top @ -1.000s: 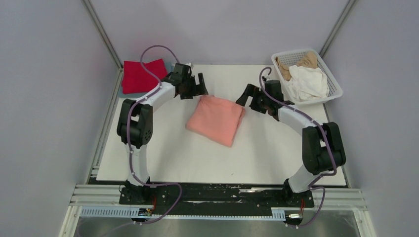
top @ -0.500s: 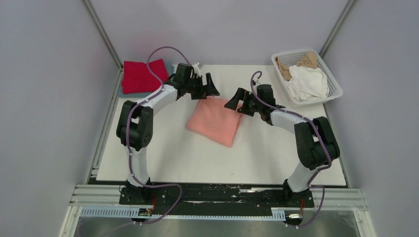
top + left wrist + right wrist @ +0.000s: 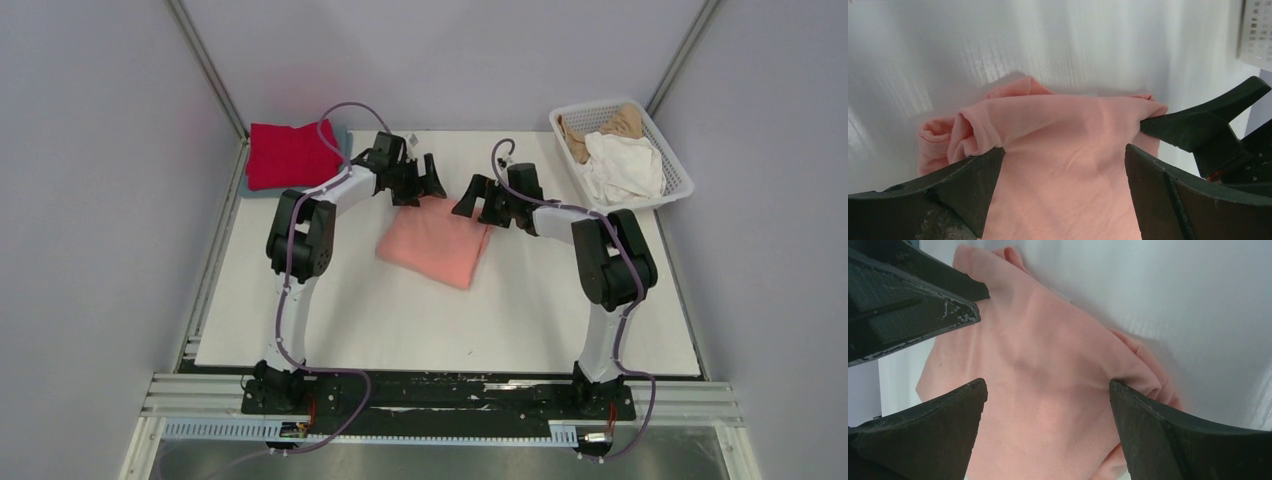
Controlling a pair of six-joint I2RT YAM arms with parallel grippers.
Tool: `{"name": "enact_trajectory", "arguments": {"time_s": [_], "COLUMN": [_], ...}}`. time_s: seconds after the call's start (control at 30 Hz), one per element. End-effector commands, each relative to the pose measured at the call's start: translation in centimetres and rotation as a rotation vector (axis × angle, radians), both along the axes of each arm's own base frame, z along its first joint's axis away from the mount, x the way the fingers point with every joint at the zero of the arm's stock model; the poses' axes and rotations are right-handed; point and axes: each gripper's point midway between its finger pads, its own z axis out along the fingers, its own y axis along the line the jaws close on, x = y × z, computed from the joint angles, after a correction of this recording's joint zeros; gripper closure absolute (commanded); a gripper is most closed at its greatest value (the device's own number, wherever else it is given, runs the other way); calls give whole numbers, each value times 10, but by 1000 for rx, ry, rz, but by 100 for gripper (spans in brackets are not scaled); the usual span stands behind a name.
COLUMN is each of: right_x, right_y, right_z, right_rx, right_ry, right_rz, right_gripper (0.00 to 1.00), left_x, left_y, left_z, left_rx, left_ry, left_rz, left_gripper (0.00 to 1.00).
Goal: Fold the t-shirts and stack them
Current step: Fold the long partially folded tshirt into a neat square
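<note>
A folded salmon-pink t-shirt lies in the middle of the white table. My left gripper is open at the shirt's far left corner, and the pink cloth fills the gap between its fingers. Facing it, my right gripper is open over the far right corner, its fingers straddling the cloth. Neither gripper holds anything. A folded bright red t-shirt lies at the far left on a grey-blue one. White and tan t-shirts lie crumpled in the basket.
The white lattice basket stands at the far right corner of the table. Grey walls and metal posts close in the back and sides. In each wrist view the other gripper's fingers are close by.
Both grippers have swung inward toward each other along the pink shirt's far edge, and both elbows have drawn in. The shirt has stayed in place.
</note>
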Motion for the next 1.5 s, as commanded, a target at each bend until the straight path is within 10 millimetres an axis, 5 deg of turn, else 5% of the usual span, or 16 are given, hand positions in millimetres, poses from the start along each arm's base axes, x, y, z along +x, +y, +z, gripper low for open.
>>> {"name": "enact_trajectory", "arguments": {"time_s": [0.0, 0.03, 0.2, 0.23, 0.47, 0.53, 0.6, 0.63, 0.8, 0.93, 1.03, 1.2, 1.37, 1.47], "right_x": [2, 2, 4, 5, 11, 3, -15, -29, -115, -156, -165, -162, -162, -160], "right_y": [-10, -10, -13, -13, -31, -34, -30, -23, 19, 22, 14, -18, -38, -38], "right_z": [-27, -31, -31, -26, 62, 97, 109, 109, 99, 75, 44, -7, -25, -14], "right_rx": [-79, -83, -106, -110, -191, -171, -132, -100, 176, 251, 221, 77, -9, -17], "right_ry": [38, 44, 34, 22, -162, -226, -235, -223, -120, -33, 41, 142, 161, 132], "right_rz": [-4, -5, -3, 1, -28, -44, -25, 6, 227, 279, 245, 89, 21, 31], "right_gripper": [0, 0, 0, 0, 0, 0, 0, 0, 0, 0, 0, 0, 0, 0], "left_x": [-10, -24, -63, -65, -65, -68, -79, -84, -142, -182, -205, -217, -222, -222], "left_y": [20, 25, 48, 47, 50, 50, 44, 38, 10, 1, 5, 35, 51, 53], "left_z": [-24, -38, -29, -14, 57, 76, 88, 101, 87, 65, 32, -18, -32, -22], "left_rx": [92, 104, 116, 100, 143, 127, 96, 62, -68, -130, -121, 41, 116, 123], "left_ry": [57, 100, 99, 73, -97, -130, -149, -177, -108, -82, -9, 98, 106, 95], "left_rz": [55, 65, 140, 143, 146, 151, 127, 108, -30, -96, -108, -15, 26, 20], "left_gripper": [0, 0, 0, 0, 0, 0, 0, 0, 0, 0, 0, 0, 0, 0]}}
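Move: Both open hands are at cloth level along the far edge of the skewed pink t-shirt, whose middle lies about 11 cm back and 4 cm right of the left hand, and about 6 cm back and 11 cm left of the right hand. Its near left corner is some 16 cm back and 12 cm left of the left hand; its near right corner is 18 cm back and 3 cm left of the right hand. The red stack sits 35 cm left and 10 cm farther out of the left hand. Drawing the far left part of the t-shirt back and a little left, the left hand stays low for about 7 cm while the right holds nearly still at the far right. Both then lift off, hop back over the cloth, the right arcing up over 10 cm, and come down with open fingers on the near left and right corners. ##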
